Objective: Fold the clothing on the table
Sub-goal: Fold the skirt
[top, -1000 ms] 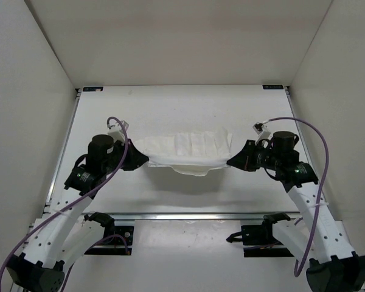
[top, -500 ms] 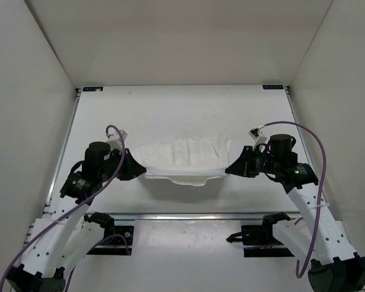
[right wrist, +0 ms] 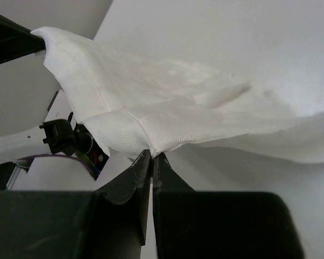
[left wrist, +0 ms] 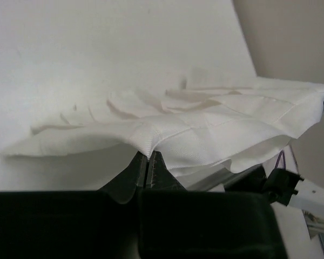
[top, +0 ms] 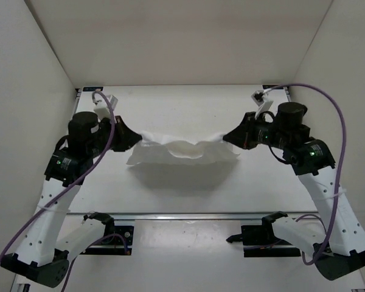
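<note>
The clothing (top: 182,152) is a plain white wrinkled garment, lifted off the table (top: 188,109) and hanging slack between both arms, casting a shadow below. My left gripper (top: 135,139) is shut on its left corner; in the left wrist view the clothing (left wrist: 205,124) fans out from the pinched tips of the left gripper (left wrist: 146,156). My right gripper (top: 226,137) is shut on the right corner. The right wrist view shows the clothing (right wrist: 167,102) stretching away from my right gripper (right wrist: 152,155), with folds sagging in the middle.
White walls close in on the left, right and back. A metal rail (top: 188,215) runs along the table's near edge, with both arm bases (top: 255,234) on the near side of it. Black corner brackets (top: 272,87) mark the far corners.
Both grippers have risen and moved toward the far side, lifting the clothing higher. The garment now sags between them more than before.
</note>
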Motion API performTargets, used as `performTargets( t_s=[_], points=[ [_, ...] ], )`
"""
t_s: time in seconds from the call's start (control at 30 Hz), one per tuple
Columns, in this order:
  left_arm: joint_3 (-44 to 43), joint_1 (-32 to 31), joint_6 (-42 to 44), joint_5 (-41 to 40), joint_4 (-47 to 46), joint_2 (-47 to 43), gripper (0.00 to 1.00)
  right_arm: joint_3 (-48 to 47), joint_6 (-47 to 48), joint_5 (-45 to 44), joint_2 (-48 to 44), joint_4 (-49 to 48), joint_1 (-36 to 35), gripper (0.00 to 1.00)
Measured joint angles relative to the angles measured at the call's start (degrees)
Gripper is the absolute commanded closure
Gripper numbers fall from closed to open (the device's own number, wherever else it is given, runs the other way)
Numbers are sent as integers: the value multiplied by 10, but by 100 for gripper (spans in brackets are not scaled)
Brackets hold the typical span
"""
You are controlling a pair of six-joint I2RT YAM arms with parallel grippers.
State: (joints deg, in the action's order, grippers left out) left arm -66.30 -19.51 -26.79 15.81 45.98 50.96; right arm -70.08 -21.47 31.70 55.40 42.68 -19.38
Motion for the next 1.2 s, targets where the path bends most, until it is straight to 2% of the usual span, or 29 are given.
performTargets(
  t_s=[0.1, 0.2, 0.4, 0.5, 0.6, 0.67, 0.77, 0.87, 0.97, 1.0, 1.1, 1.2],
  points=[
    [-96, 9, 9, -6, 1, 18, 100, -78, 14, -9, 6, -4, 1, 100],
    [-158, 14, 11, -6, -7, 14, 100, -120, 21, 3, -3, -14, 32, 100],
    [-172, 12, 16, 7, -26, 28, 100, -136, 41, 35, 23, -11, 48, 100],
    [-178, 12, 22, 5, -43, 90, 100, -196, 64, 28, 111, -1, 39, 100],
    [-226, 18, 31, 1, -48, 196, 100, -273, 83, 26, 226, -3, 41, 100],
    [-290, 27, 40, -3, -38, 280, 100, -350, 98, 17, 314, 19, 45, 100],
    [-426, 43, 55, -9, -18, 404, 100, -523, 122, -3, 450, 52, 46, 100],
    [-504, 55, 64, -16, -10, 460, 100, -549, 128, -8, 473, 51, 55, 100],
    [-492, 63, 69, -24, -9, 438, 100, -547, 132, -8, 458, 59, 70, 100],
    [-461, 63, 71, -26, -26, 417, 100, -536, 134, -7, 448, 52, 77, 100],
    [-316, 56, 68, -29, -70, 325, 100, -437, 136, -5, 396, 26, 90, 100],
    [-107, 40, 57, -30, -138, 226, 100, -238, 126, 0, 326, -43, 89, 100]
  ],
)
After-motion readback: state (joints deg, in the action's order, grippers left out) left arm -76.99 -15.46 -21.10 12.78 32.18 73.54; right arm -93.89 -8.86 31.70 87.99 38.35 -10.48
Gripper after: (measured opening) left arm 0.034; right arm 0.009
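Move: Each hand holds one upper corner of the skirt, which hangs bunched between them, its middle some 13 cm inward and 10 cm below either hand. The bare patch of table it is taken to lies about 20 cm ahead of the left hand, 13 cm to its right and 30 cm below; from the right hand, about 20 cm ahead, 13 cm left and 30 cm below. The metal rail runs roughly 14 cm straight behind both hands, near table height. Both grippers keep their pinch on the skirt's upper corners and fling it outward: a quick lift of about 10 cm with the wrists tipping up some 15 degrees, then a fast swing forward to about 20 cm out over the table. Finally both sink some 5 cm towards the table, the left drawing back about 7 cm and the right about 3 cm. ##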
